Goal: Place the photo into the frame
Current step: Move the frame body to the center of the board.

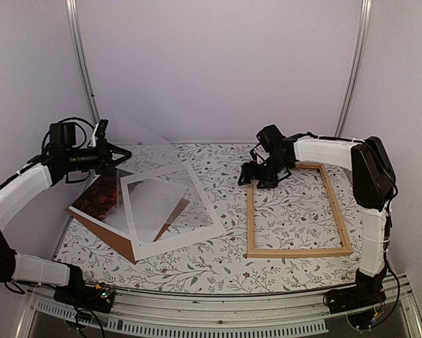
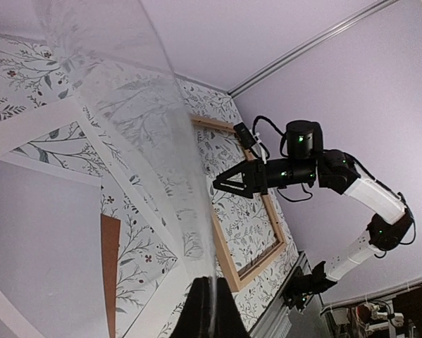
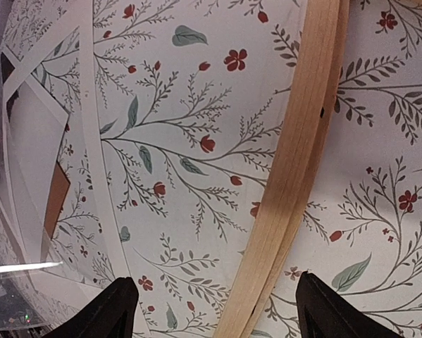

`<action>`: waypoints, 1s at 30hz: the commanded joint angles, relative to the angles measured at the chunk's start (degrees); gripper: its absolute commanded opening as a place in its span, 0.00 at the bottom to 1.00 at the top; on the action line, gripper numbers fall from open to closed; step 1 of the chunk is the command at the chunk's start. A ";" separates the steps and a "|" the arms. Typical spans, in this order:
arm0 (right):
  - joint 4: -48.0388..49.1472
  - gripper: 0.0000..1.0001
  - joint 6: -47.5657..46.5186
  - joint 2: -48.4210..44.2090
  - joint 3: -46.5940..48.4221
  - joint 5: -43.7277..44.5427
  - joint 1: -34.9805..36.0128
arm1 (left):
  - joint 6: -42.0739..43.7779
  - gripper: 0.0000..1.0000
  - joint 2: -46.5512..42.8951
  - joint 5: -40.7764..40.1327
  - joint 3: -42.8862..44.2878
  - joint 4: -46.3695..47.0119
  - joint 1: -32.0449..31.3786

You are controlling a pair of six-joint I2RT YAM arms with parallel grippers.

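The photo (image 1: pixel 99 197) lies flat at the left, its dark reddish-brown end showing and its pale part under the white mat (image 1: pixel 196 211). At the right lies the light wood frame (image 1: pixel 299 250) with only the flowered cloth inside it; it also shows in the wrist views, frame (image 2: pixel 228 260) and frame (image 3: pixel 295 155). My left gripper (image 1: pixel 119 152) hangs above the photo's far end, shut on the edge of a thin clear sheet (image 2: pixel 126 105). My right gripper (image 1: pixel 256 176) stands open just above the frame's far left corner, one frame strip between its fingertips (image 3: pixel 115 310).
A brown backing board (image 1: pixel 126 243) pokes out under the photo and mat. The clear sheet (image 1: pixel 144 144) slants up over the table's back left. Lilac walls close the table in on three sides. The arm bases (image 1: pixel 84 296) stand on the rail at the near edge.
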 commanded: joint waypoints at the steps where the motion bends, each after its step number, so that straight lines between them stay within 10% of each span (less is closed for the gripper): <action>1: -1.06 0.81 -1.70 1.55 -1.94 1.64 0.51 | -2.30 0.00 -2.30 2.79 1.12 3.24 0.44; 30: 12.90 0.81 10.58 2.30 -12.28 -4.28 12.90 | 2.05 0.00 -0.94 -5.16 11.04 -0.21 0.43</action>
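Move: The left bar of the frame body, at the stretch the right hand is making for, lies about 5 cm back of its open fingers, nearly level sideways and some 6 cm below. The frame's middle is around 14 cm to that hand's right and 9 cm back; the white mat's middle is about 30 cm left and 9 cm back. From the left hand, which already holds the clear sheet, the bar stretch is roughly 38 cm right, 2 cm ahead and 24 cm lower, the mat 11 cm right and 2 cm back. The frame body's left bar is straddled by the right hand's still-open fingers, which sink about 5 cm while drawing back; then they go left some 6 cm and farther back, staying low, the inner finger pushing the bar towards the board's centre. The closed left hand keeps its pinch on the clear sheet and lifts it about 7 cm, tipping up slightly. ##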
